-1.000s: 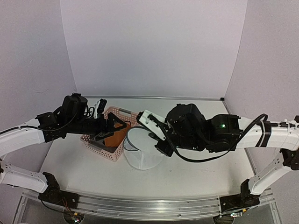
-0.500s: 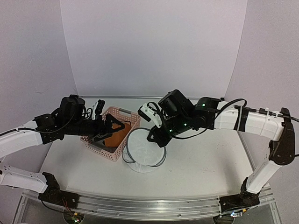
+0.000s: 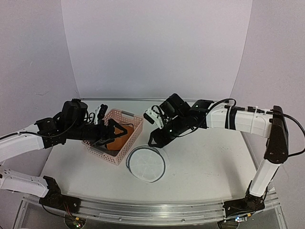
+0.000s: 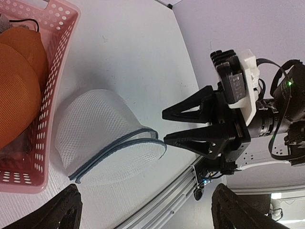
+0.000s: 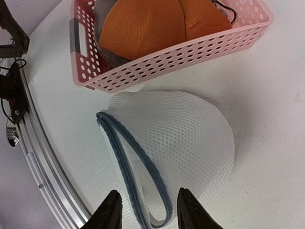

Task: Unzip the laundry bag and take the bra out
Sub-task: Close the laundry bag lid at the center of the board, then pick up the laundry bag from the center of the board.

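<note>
The laundry bag (image 3: 147,164) is a white mesh cylinder with a dark rim, lying low on the table in front of the pink basket (image 3: 131,138). Its blue-edged lid (image 5: 131,157) gapes along one side. The orange bra (image 3: 116,142) rests in the basket, its two cups (image 5: 157,24) showing clearly. My right gripper (image 3: 153,140) hovers open just above the bag's far rim, holding nothing. From its wrist the gripper (image 5: 148,212) straddles the blue edge without touching it. My left gripper (image 3: 114,131) hangs wide open over the basket, and in its own view the gripper (image 4: 150,210) is empty.
Grey fabric (image 5: 102,47) lies under the bra in the basket. A metal rail (image 3: 143,210) runs along the table's near edge. White walls close in the back and both sides. The two grippers face each other, a short distance apart.
My right gripper has opened and let go of the bag's rim, and moved lower. The bag has dropped from standing open to lying flat. The left arm has barely moved.
</note>
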`<state>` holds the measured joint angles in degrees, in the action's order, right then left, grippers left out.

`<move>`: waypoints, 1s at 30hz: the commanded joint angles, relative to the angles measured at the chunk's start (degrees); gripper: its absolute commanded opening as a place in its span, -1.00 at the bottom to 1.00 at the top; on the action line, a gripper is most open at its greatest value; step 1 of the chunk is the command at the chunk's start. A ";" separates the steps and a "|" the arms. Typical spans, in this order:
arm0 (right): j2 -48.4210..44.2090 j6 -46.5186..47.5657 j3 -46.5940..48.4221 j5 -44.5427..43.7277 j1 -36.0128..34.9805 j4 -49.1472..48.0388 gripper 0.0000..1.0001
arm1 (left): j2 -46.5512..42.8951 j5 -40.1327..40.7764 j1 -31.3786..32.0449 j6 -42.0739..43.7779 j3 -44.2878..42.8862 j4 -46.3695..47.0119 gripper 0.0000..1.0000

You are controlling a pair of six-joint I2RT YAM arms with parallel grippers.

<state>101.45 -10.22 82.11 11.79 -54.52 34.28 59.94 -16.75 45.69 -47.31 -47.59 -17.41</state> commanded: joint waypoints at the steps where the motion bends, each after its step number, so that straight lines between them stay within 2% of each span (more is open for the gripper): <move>1: -1.67 -1.36 -0.14 -3.65 1.36 -3.22 -0.17 | 0.62 -1.53 -0.34 1.33 0.36 2.78 0.90; 5: -4.58 -0.94 -2.11 -3.53 1.47 -5.25 -0.12 | 1.71 -2.12 -0.34 1.60 0.26 3.10 0.90; 14: -9.60 2.02 -11.66 7.13 1.52 -11.43 0.14 | 4.75 -3.44 -0.30 2.47 -0.19 3.72 0.91; 19: -8.05 1.70 -14.32 10.09 1.45 -15.28 0.24 | 5.73 -3.81 -0.27 2.32 -0.31 3.95 0.91; 30: -1.43 3.36 -11.57 7.82 1.45 -16.31 0.28 | 5.41 -3.90 -0.32 1.71 -0.05 4.09 0.91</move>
<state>98.08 -8.03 67.64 20.12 -52.93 20.67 65.80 -19.86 45.69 -46.24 -47.18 -16.40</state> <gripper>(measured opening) 0.642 0.953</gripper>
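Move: The laundry bag's lid lies just below the right hand, its middle some 5 cm back, 4 cm left and about 6 cm down. The pink basket stands roughly 19 cm left and 10 cm ahead of the right hand, with the orange bra in it about 15 cm left and 10 cm ahead, both lower. From the left hand the lid is around 12 cm right, 4 cm back and 13 cm below. Right hand edges forward, backs about 4 cm, then sinks towards the lid, fingers opening; left lowers 3 cm. ##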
